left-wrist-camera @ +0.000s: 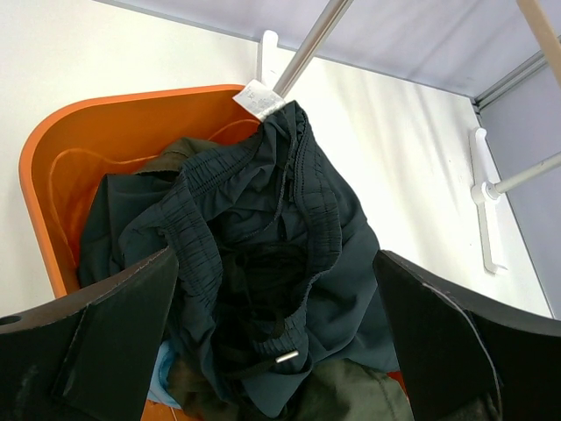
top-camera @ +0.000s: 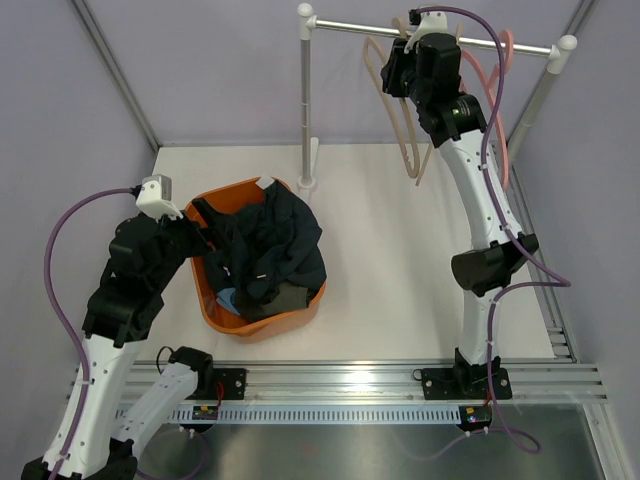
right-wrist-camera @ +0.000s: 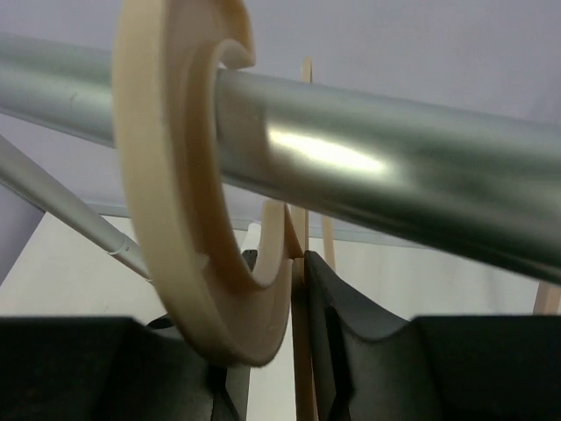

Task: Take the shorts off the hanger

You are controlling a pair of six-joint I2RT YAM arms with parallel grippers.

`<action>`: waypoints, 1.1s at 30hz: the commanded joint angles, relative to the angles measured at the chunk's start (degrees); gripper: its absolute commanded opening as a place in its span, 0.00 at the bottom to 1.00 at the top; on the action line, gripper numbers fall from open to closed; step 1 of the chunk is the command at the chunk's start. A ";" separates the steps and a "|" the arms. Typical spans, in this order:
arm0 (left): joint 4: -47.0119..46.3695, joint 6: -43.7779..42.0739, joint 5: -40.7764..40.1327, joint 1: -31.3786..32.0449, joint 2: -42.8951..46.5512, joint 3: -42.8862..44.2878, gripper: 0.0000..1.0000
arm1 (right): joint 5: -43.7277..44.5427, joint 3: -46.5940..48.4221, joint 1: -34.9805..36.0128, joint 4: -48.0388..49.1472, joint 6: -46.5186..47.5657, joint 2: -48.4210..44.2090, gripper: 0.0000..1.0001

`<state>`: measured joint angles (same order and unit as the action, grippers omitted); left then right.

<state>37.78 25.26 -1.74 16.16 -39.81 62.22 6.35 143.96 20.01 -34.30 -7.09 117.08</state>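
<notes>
Three pairs of shorts lie piled in the orange basket (top-camera: 245, 330). The dark navy shorts (top-camera: 275, 245) (left-wrist-camera: 289, 237) are on top, with the olive green pair (left-wrist-camera: 368, 390) and a bit of the light blue pair (left-wrist-camera: 160, 381) under them. My left gripper (left-wrist-camera: 276, 342) hangs open just above the pile, holding nothing. My right gripper (top-camera: 400, 70) (right-wrist-camera: 272, 351) is up at the rail (right-wrist-camera: 368, 167), its jaws slightly parted around the neck of a bare cream hanger (top-camera: 405, 130). The hanger's hook (right-wrist-camera: 175, 219) sits over the rail.
A bare pink hanger (top-camera: 505, 100) hangs on the same rail, right of the cream one. The rack's left post (top-camera: 305, 110) stands just behind the basket. Grey walls enclose the table on the left, back and right.
</notes>
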 commanded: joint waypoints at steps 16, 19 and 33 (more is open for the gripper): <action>-0.86 -7.58 0.59 -0.34 -1.58 2.21 0.99 | -5.73 -19.10 -0.32 3.80 -3.36 -27.38 0.57; -1.31 -9.17 1.39 -0.26 -1.76 2.30 0.99 | -7.84 -33.84 -0.32 8.00 -5.65 -38.71 0.72; -7.98 -10.31 2.00 -0.26 2.72 -5.96 0.99 | -4.51 -73.81 -0.41 9.52 -12.77 -74.44 0.99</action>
<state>34.33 16.29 -0.38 16.16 -38.83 58.46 0.67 74.39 19.86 -26.04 -17.37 44.49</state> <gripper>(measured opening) 0.988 0.993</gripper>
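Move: The neck of the near wooden hanger, already empty and hooked on the rail, is right at the right hand point, between the part-open fingers. The rail crosses about 5 cm above. The second wooden hanger hangs level with it some 10 cm to the right, and the pink hanger about 18 cm to the right. From the left hand, the near hanger's neck is about 30 cm ahead, 33 cm to the right and 10 cm higher. Coming free of the near wooden hanger's neck, the right fingers go from part open to wide open as the hand backs away from the rail, about 30 cm towards the base, drifting some 8 cm right. It arcs up about 8 cm, then sinks back near its starting height, rolling left side up about 15 degrees. ##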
